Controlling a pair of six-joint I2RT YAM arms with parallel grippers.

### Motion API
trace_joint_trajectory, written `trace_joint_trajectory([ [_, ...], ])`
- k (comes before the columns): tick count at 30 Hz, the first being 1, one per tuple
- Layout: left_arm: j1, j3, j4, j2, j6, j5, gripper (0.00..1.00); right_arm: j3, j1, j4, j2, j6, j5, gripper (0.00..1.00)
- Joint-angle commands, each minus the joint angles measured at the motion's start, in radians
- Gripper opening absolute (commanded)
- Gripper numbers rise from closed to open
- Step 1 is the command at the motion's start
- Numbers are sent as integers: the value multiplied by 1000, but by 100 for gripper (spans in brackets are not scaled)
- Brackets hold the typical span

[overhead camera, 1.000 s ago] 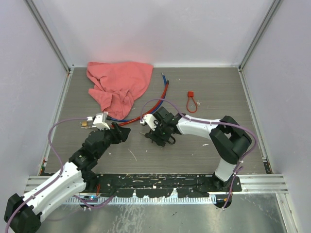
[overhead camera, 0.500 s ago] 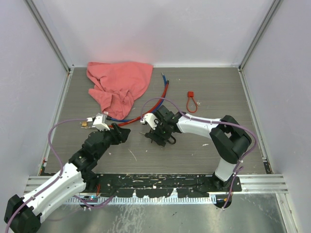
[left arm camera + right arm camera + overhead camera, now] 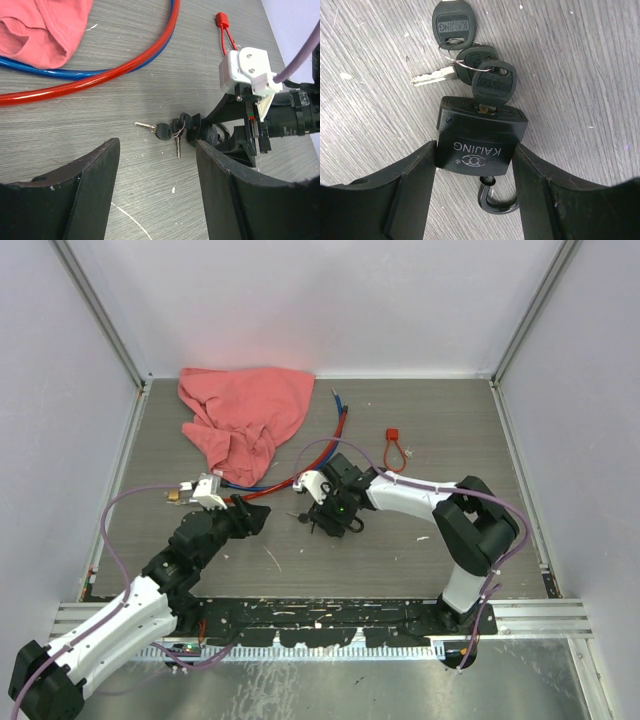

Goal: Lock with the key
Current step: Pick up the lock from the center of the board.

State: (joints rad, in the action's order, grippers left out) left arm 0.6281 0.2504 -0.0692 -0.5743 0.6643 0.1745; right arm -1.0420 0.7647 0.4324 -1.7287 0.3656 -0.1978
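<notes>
A black padlock (image 3: 480,142) lies on the table with its shackle (image 3: 496,200) swung open toward the camera. One black-headed key (image 3: 493,85) sits in its keyhole; two more keys (image 3: 451,22) hang from the same ring. My right gripper (image 3: 475,150) is shut on the padlock's body, one finger against each side. From above, that gripper (image 3: 330,512) covers the lock, and the keys (image 3: 297,516) poke out to its left. My left gripper (image 3: 157,165) stands open and empty just short of the keys (image 3: 167,131).
A red cloth (image 3: 245,415) is bunched at the back left. Red and blue cables (image 3: 330,445) curve out from under it toward the middle. A small red looped tag (image 3: 395,448) lies behind the right arm. Walls enclose the table on three sides.
The right gripper's jaws widened briefly, then closed onto the padlock's sides, and its wrist shifted slightly right and away. The left arm has stayed still.
</notes>
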Motion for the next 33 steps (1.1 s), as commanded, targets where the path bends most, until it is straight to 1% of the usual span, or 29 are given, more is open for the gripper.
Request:
trace_joint_trajectory([
  [1, -4, -6, -101, 5, -24, -32, 63, -56, -51, 8, 43, 18, -105, 28],
  [6, -4, -18, -195, -12, -69, -122, 63, -59, -132, 30, 94, 45, -232, 16],
  [14, -4, -3, -388, -91, -229, -370, 65, -59, -255, 87, 163, 103, -503, 8],
  [17, -2, 1, -477, -124, -333, -489, 66, -62, -280, 115, 176, 131, -586, 6],
  [20, 13, 19, -514, -138, -465, -599, 72, -71, -295, 149, 179, 165, -652, 5],
  [24, 59, 58, -449, -148, -676, -665, 82, -84, -298, 196, 177, 212, -705, 4],
  [26, 95, 92, -374, -160, -795, -674, 84, -88, -298, 211, 175, 228, -729, 4],
  [31, 225, 209, -149, -238, -1105, -598, 87, -100, -298, 256, 165, 274, -784, 3],
  [33, 267, 256, -80, -297, -1189, -565, 87, -108, -299, 285, 156, 297, -804, 3],
])
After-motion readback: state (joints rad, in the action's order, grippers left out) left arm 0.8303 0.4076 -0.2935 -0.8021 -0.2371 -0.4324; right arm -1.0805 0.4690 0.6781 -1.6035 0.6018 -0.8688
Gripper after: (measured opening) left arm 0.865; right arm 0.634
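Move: The lock already sits between the right hand's fingers, low over the board, with its bunch of keys about 5 cm to the hand's left and nearly level with it. The red loop lies roughly 19 cm ahead of this hand and 16 cm to its right. From the left hand, which is empty, the lock is some 15 cm to the right, about 5 cm ahead and about 12 cm below. Keeping its pinch on the lock body, the right hand first slides about 3 cm to the right, then lifts the lock some 8 cm off the board, easing back towards the base as it climbs and tilting about 30 degrees so its fingers point more to the left. The empty left hand meanwhile sweeps some 11 cm right, and back and up by about 6 cm each, swinging clockwise and rolling until its fingers point right, roughly level, and opening them wider as it nears the lock without touching it. ##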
